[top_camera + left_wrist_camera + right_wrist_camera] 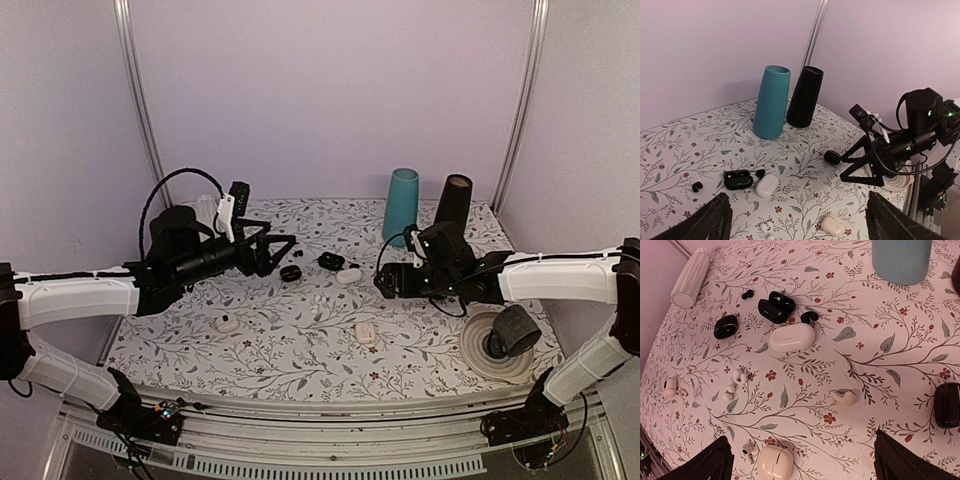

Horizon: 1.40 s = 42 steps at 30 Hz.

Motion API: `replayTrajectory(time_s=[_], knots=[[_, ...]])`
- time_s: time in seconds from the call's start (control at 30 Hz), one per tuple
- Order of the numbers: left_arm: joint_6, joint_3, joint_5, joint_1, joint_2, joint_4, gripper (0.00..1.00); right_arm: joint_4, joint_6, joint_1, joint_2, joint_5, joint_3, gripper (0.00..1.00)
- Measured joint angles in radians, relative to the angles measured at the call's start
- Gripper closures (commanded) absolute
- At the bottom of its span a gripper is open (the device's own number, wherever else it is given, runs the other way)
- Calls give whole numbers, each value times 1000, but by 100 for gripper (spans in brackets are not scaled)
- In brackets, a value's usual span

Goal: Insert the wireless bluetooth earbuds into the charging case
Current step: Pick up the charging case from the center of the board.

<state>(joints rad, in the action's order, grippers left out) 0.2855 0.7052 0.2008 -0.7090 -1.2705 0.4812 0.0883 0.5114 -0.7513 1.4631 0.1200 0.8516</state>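
Two tiny white earbuds (737,376) lie together on the floral table; they also show in the left wrist view (765,227). A white pebble charging case (792,337) lies shut beyond them, also seen from above (349,276) and in the left wrist view (766,185). A second, cream-white shut case (774,463) lies nearer, with a stemmed white earbud (747,450) beside it. My left gripper (280,252) (800,231) is open, empty, and hovers left of the cases. My right gripper (385,283) (805,474) is open, empty, and above the cream case.
An open black case (776,306), a shut black case (725,326) and loose black buds (809,316) lie near the white case. A translucent bud (845,397) lies mid-table. A teal vase (401,205) and black vase (452,203) stand at the back. A round plate with a dark cup on it sits at the right.
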Motion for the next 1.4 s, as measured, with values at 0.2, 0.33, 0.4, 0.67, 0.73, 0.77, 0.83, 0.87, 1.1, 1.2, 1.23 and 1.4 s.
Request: replayTrajectory(time_s=[0.2, 0.33, 0.4, 0.67, 0.73, 0.77, 0.83, 0.87, 1.1, 1.2, 1.23, 1.4], knots=[[3, 0, 0, 0, 0, 0, 6, 26, 5, -1, 62, -44, 15, 1], [4, 0, 0, 0, 0, 0, 7, 45, 16, -8, 89, -54, 15, 1], [5, 0, 0, 0, 0, 0, 6, 51, 24, -12, 93, -57, 15, 1], [10, 0, 0, 0, -12, 0, 6, 63, 42, -40, 116, -75, 24, 1], [11, 0, 1, 0, -13, 0, 6, 70, 47, -46, 127, -75, 30, 3], [11, 0, 0, 0, -13, 0, 6, 78, 50, -50, 134, -75, 35, 5], [14, 0, 0, 0, -13, 0, 6, 92, 54, -61, 158, -75, 54, 11], [14, 0, 0, 0, -13, 0, 6, 99, 56, -67, 172, -74, 65, 14], [21, 0, 2, 0, -27, -2, 6, 190, 87, -134, 299, -51, 175, 28], [22, 0, 2, 0, -29, -3, 6, 236, 103, -153, 330, -34, 208, 31], [22, 0, 2, 0, -29, -4, 7, 249, 106, -158, 336, -26, 215, 33], [22, 0, 4, 0, -30, -4, 6, 296, 125, -168, 349, -6, 238, 34]])
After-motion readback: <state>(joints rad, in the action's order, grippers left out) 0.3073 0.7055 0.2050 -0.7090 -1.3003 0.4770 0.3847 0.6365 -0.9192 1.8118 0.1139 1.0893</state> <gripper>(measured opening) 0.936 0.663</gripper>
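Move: The white charging case lies about 4 cm back from the right hand, 5 cm to its left and 12 cm below. A loose earbud lies some 4 cm to the left of the case and roughly 1 cm farther out. Another earbud is about 10 cm beyond the case and 5 cm to its right; the oblong white case is about 13 cm beyond the case and 4 cm to its left. From the left hand, the charging case is some 16 cm right, 3 cm back and 25 cm below. Without any visible contact yet, the right hand sinks about 9 cm towards the charging case, drawing back and shifting left some 5 cm each. The wrist tips about 20 degrees steeper and rolls its left side down, while the wide-open fingers close by about a third in the second half, coming low over the case. ##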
